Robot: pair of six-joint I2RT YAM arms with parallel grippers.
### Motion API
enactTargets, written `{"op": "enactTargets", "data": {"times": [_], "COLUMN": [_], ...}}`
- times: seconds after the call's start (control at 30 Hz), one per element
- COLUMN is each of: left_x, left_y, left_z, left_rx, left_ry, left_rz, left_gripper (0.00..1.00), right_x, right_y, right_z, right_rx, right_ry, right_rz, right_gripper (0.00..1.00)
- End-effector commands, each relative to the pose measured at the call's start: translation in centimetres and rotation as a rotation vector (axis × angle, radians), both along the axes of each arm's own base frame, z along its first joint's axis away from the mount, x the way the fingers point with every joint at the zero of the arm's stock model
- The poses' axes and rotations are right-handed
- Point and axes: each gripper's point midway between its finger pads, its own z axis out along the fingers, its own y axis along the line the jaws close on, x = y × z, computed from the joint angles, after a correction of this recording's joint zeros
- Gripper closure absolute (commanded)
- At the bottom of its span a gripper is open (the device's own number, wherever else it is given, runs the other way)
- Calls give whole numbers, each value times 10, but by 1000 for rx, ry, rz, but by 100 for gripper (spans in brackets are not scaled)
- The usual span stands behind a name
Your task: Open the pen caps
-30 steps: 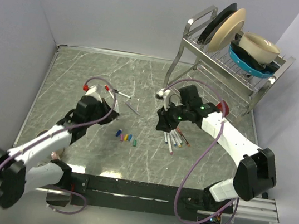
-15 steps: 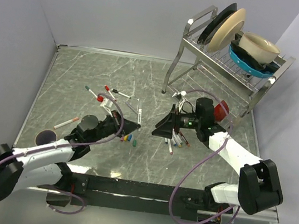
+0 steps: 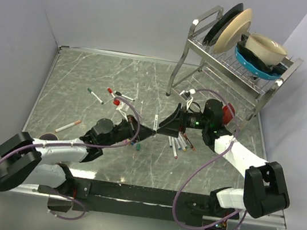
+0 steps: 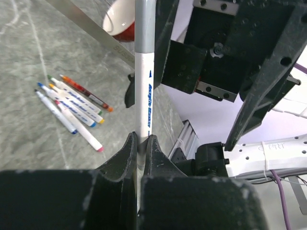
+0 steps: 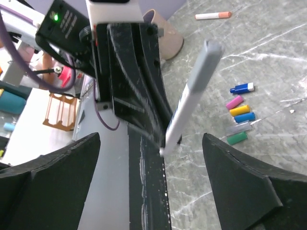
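My left gripper (image 4: pixel 142 143) is shut on the white barrel of a pen (image 4: pixel 143 96) and holds it off the table. The pen's grey cap (image 4: pixel 145 24) points at my right gripper (image 5: pixel 151 139), which faces it with its jaws wide apart and the cap between them. From above, the left gripper (image 3: pixel 142 132) and right gripper (image 3: pixel 161 129) almost meet tip to tip around the pen (image 3: pixel 155 124). Several loose pen caps (image 5: pixel 240 115), blue, pink, yellow, green, lie in a row on the table below.
Capped pens (image 3: pixel 181 142) lie in a heap under my right arm. More pens (image 3: pixel 96 95) lie at the back left, and one pen (image 3: pixel 68 126) lies near a cup (image 3: pixel 48 136). A dish rack (image 3: pixel 232 51) and a red bowl (image 3: pixel 229 111) stand at the back right.
My left arm carried the pen from the left toward the middle. The right gripper opened wide, lifted off the pen heap and turned to face it.
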Motion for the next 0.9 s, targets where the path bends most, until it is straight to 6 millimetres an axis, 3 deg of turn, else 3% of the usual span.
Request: {"op": "enactTargets", "data": {"times": [0.0, 0.27, 0.63, 0.67, 0.7, 0.77, 0.8, 0.87], "left_x": [-1, -7, -2, -1, -1, -1, -1, -4], "left_y": [-17, -31, -34, -34, -34, -34, -33, -26], "left_z": [36, 36, 37, 36, 36, 35, 31, 39], "left_rx": [-95, -102, -96, -95, -92, -81, -61, -71], "left_ry": [-70, -67, -56, -55, -55, -51, -46, -77], "left_rz": [-18, -40, 26, 28, 27, 28, 30, 39], "left_gripper": [99, 99, 99, 99, 97, 77, 68, 36], "right_x": [3, 4, 6, 5, 4, 6, 7, 8], "right_y": [0, -1, 2, 2, 2, 2, 2, 1], "right_z": [13, 13, 8, 8, 8, 7, 6, 2], "right_rx": [44, 55, 48, 45, 44, 29, 21, -11], "right_ry": [-50, -31, 36, 41, 38, 26, 19, -7], "right_rz": [-4, -20, -13, -9, 1, 6, 0, 8], "right_gripper": [10, 46, 70, 74, 86, 100, 100, 100]}}
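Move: The left hand already holds the grey-capped marker by its rear end, cap pointing forward; the right gripper's open gap lies about 3 cm ahead and 3 cm right of that hand. From the right hand the marker's middle is some 3 cm left and 1 cm ahead. Some 17 cm below the right hand, the uncapped pens lie about 9 cm right and 1 cm ahead, the loose caps 10 cm left, level with it. Left hand carries the marker about 3 cm right between the right fingers, which pinch it; left fingers open. ##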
